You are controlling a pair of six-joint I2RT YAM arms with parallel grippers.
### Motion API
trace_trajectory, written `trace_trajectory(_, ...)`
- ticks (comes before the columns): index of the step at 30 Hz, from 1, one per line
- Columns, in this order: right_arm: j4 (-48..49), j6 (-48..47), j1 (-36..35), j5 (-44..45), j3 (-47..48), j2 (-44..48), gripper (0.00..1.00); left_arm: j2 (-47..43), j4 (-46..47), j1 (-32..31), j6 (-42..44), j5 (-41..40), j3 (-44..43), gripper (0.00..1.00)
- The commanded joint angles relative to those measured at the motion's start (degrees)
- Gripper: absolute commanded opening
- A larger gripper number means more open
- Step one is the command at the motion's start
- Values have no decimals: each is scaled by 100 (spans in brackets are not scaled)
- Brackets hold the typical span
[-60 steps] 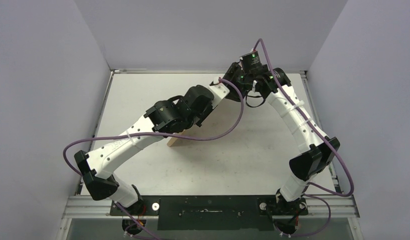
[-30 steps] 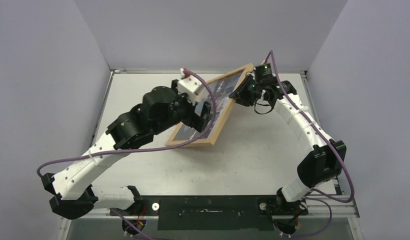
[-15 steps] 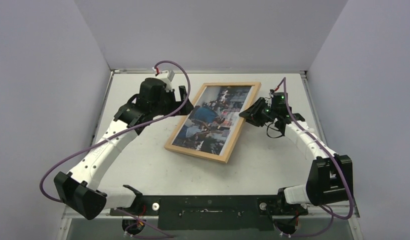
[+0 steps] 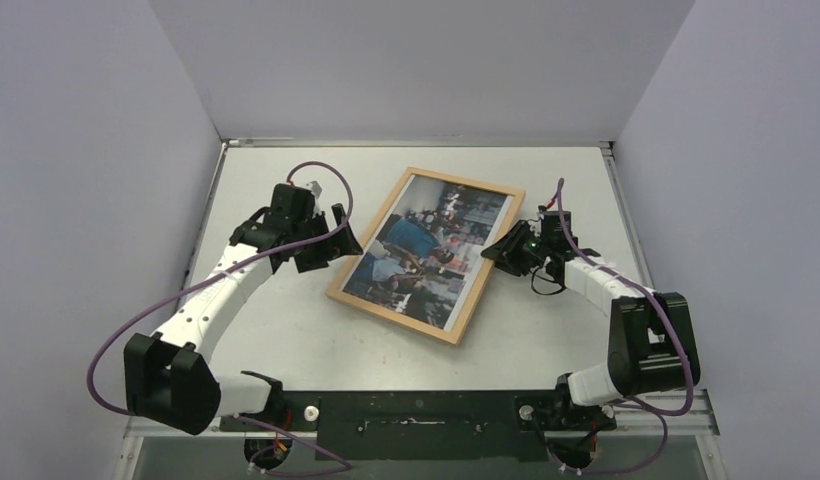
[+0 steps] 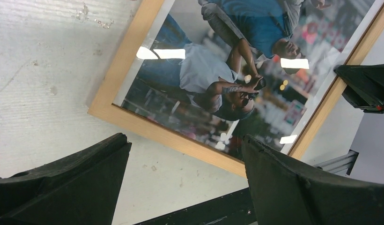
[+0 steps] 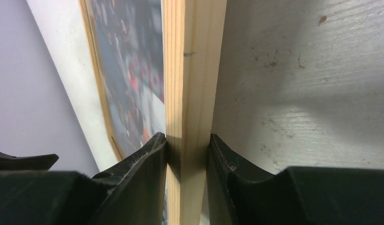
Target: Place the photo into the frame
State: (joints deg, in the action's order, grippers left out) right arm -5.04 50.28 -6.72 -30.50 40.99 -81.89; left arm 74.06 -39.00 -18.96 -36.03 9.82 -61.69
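The light-wood frame (image 4: 396,320) is tilted, its right side held up off the white table, turned at an angle, with the photo (image 4: 426,250) showing face up inside it. My right gripper (image 4: 494,250) is at the frame's right rail. In the right wrist view its jaws (image 6: 188,138) press both sides of that rail (image 6: 192,70), with the photo (image 6: 129,70) to the left. My left gripper (image 4: 348,235) hovers open just left of the frame and holds nothing. The left wrist view looks past its spread fingers (image 5: 185,140) at the frame's corner (image 5: 129,61) and the glossy photo (image 5: 213,79).
Grey enclosure walls stand at the left, back and right of the table (image 4: 286,330). A black base plate (image 4: 416,410) with both arm mounts runs along the near edge. The right gripper's tip (image 5: 363,84) shows beyond the frame in the left wrist view.
The frame, held up tilted between both arms, has come down lower, its right side still held up off the table. My left arm has drawn back to the left, clear of it. The right gripper stays on the rail.
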Motion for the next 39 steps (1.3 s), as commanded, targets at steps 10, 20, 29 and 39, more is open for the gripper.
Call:
trace_trajectory(10, -455, -1323, 130, 511, 496, -1115, 1, 1847, 277, 495, 1158, 430, -336, 88)
trace_trajectory(20, -1333, -1598, 167, 1182, 961, -852, 54, 2936, -178, 694, 2258, 943, -1601, 88)
trace_trajectory(29, -2203, -1585, 171, 1746, 1432, -503, 73, 3382, 232, 699, 2303, 1656, -1558, 83)
trace_trajectory(39, -1985, -1319, 54, 1418, 1532, -1038, 73, 3582, 214, 697, 2296, 2041, -1314, 60)
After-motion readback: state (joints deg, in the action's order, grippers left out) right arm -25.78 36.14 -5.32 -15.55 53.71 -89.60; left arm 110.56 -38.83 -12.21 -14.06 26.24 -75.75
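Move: The left hand is empty and open. The frame's left rail, where it will straddle it, lies about 6 cm ahead, 1 cm to the right and 14 cm below; the frame's near-left corner is some 1 cm back, 3 cm left and 15 below, the photo's middle 6 ahead, 16 right and 12 below. The right hand already holds the raised right rail, with the table spot for it roughly 7 cm below and 1 cm right; from this hand the photo's middle is about 13 cm left, 1 ahead and 3 below. The right hand lowers the pinched right rail some 6 cm towards the table, then opens, lets go of it and backs off to the right, rising about 2 cm and rolling some 20 degrees, left side down. Meanwhile the open left hand drops about 11 cm beside the left rail, swings forward with a small rise, then sinks again towards the rail as it tips down and turns some 20 degrees clockwise, its fingers starting to close with one on each side of the rail. ##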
